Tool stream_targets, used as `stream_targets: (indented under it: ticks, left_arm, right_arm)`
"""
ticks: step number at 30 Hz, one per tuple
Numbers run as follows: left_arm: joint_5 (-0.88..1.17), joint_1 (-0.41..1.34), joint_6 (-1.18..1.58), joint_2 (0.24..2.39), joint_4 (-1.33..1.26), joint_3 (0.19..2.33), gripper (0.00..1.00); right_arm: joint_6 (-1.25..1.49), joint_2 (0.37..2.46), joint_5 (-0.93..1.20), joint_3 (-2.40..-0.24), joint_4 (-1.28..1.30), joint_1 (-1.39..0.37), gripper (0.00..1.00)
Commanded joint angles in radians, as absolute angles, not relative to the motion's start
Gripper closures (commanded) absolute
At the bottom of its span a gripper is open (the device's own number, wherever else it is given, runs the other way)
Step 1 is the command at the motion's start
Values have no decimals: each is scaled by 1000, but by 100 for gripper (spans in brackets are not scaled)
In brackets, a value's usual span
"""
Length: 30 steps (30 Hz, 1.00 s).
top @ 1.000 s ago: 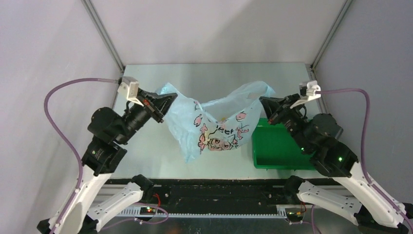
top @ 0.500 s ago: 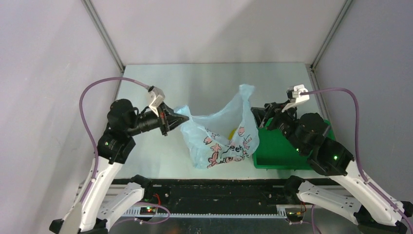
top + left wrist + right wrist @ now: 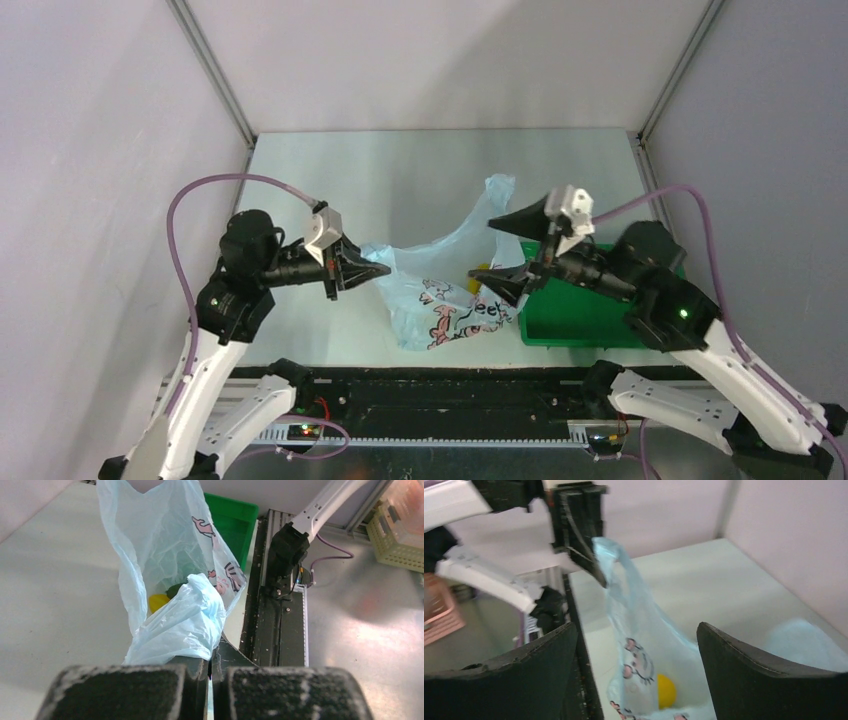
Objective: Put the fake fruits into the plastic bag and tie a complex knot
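Note:
The light-blue plastic bag [image 3: 450, 290] with pink and dark prints lies slumped in the middle of the table. The yellow fruit [image 3: 666, 691] shows inside it, also in the left wrist view [image 3: 158, 601], with a dark green shape [image 3: 176, 589] beside it. My left gripper [image 3: 380, 268] is shut on the bag's left handle [image 3: 187, 625] and holds it up. My right gripper [image 3: 497, 255] is open and empty, just right of the bag, its fingers [image 3: 754, 677] wide apart. The bag's right handle [image 3: 497, 195] stands loose.
A rigid green tray [image 3: 575, 305] sits to the right of the bag under my right arm. The black rail [image 3: 450, 395] runs along the table's near edge. Grey walls close in the table on three sides.
My right gripper let go of the bag's right handle and opened, swinging towards the bag. My left gripper carried its handle inward and lower. The bag sank onto the table.

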<state>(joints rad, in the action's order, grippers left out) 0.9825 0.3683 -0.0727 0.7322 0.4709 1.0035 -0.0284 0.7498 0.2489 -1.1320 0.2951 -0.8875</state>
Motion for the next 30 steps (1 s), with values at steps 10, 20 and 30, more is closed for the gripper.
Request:
stream_targets:
  ticks: [10,20,30]
  left_arm:
    - [1049,482,-112,747,482,972,100]
    - [1034,507,-122,745,493,962,100]
    - [1035,515,-123,746,496,962,100]
  right_arm:
    - [-205,1137,653,-1418,307,-988,28]
    - [-204,1285,748,-1515,331,-990,44]
    - [-203,1344,775,-1544,385,-990,54]
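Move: The left fingers already grip the bag corner, right at their tips; from the empty, open right hand it lies about 15 cm left, 2 cm back and 6 cm lower. The bag's free corner stands some 10 cm ahead of the right hand and 4 cm right, roughly 10 cm down. The yellow fruit lies about 5 cm ahead and level sideways, 28 cm below; the green tray 28 cm right, 4 cm ahead, 30 cm below. Half-closing, the right hand sweeps some 14 cm left towards the bag corner the left draws 3 cm back. ##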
